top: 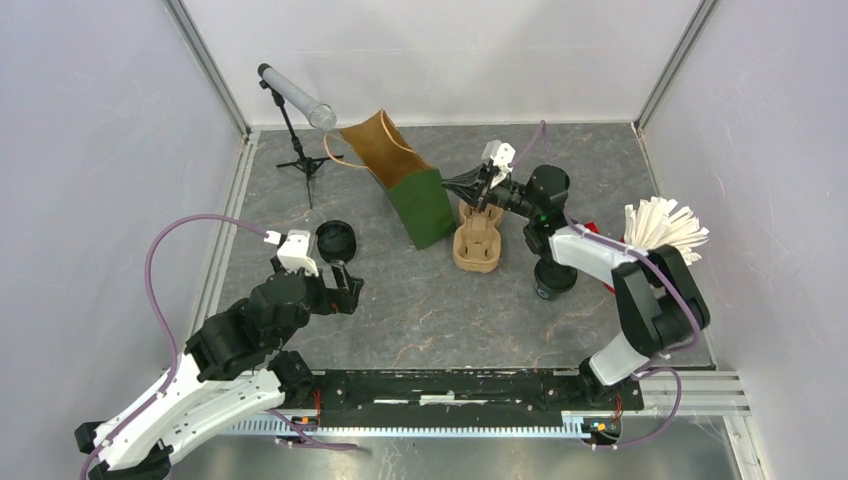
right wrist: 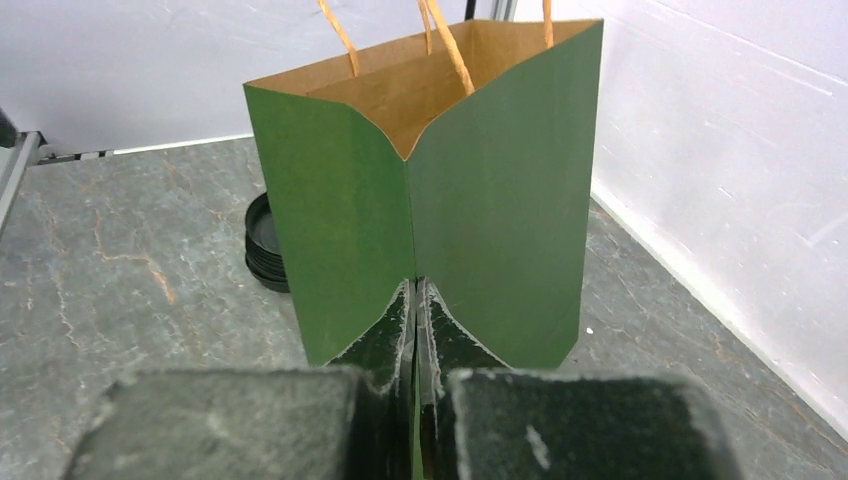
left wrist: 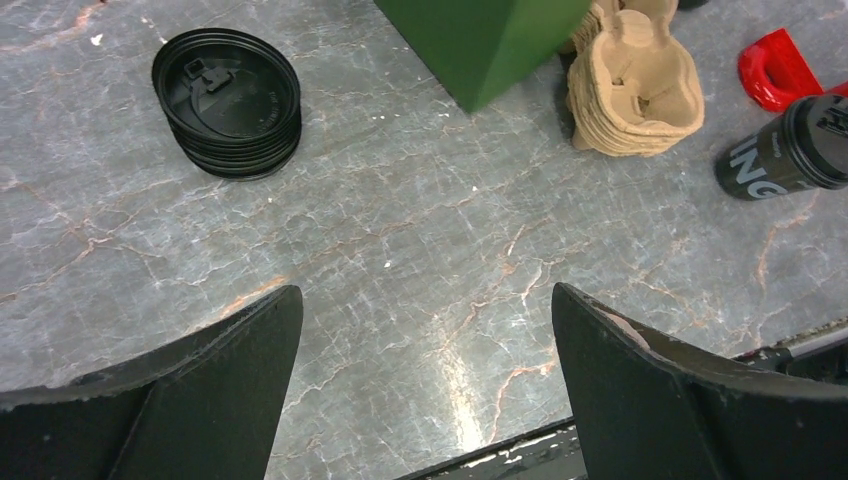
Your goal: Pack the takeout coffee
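The takeout coffee, a black cup with a black sip lid, stands right of the tray stack; the left wrist view has the takeout coffee at its right edge. My right gripper is far from it, at the corner of the open green paper bag. In the right wrist view my right gripper is shut on that corner fold of the bag, a green sliver showing between the fingers. My left gripper hangs open over bare table, and my left gripper holds nothing.
A stack of brown pulp cup trays sits just right of the bag. A pile of black lids lies left of it. White stirrers fan out at the right wall, with a red piece near the cup. A tripod stands back left.
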Robot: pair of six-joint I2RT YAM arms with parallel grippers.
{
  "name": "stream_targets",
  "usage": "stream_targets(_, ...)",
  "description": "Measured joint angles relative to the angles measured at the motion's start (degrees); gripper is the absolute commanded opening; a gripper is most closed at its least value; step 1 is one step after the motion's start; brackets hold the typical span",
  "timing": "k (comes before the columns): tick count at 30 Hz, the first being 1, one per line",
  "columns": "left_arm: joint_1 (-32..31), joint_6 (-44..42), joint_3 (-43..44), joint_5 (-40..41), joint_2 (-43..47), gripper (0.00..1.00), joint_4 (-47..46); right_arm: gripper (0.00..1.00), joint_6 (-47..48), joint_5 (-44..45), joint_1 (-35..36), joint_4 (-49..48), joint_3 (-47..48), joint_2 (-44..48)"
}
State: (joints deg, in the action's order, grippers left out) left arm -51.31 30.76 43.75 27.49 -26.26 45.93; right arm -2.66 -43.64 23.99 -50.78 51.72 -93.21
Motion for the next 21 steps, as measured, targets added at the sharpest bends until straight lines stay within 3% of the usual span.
stream_targets(13,0.0,3.1,3.28,4.11,0.09,1.0,1.81,0.0,-0.74,14.69,9.86,8.59,-13.55,19.69)
stream_targets(21,0.0,4.57,10.67,5.05,-3.34,0.96,2.12,0.0,-6.03,20.33,13.9,10.73,-16.65,23.71)
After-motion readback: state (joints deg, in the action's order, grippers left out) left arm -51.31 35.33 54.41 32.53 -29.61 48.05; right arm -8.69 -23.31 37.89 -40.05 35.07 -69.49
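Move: The green bag, already pinched at its near right crease by the closed right gripper and leaning leftward, has its middle about 18 cm ahead of the open left gripper, 10 cm to its right and slightly lower. That middle is about 9 cm left of the right gripper, whose goal, the left gripper, is some 19 cm back and 18 cm left. From the left gripper, the lid stack is 13 cm ahead, 4 left, 17 below; the cup tray is 2 cm back, 5 right and 20 below the right gripper. Draw the bag back towards the left gripper with the right hand, about 10 cm, arching slightly up and down again while you tip the fingers down some 10 degrees and keep the crease pinched. Meanwhile ease the open left gripper a centimetre left, then raise it about 6 cm to meet the bag's mouth and handles, without closing yet. ##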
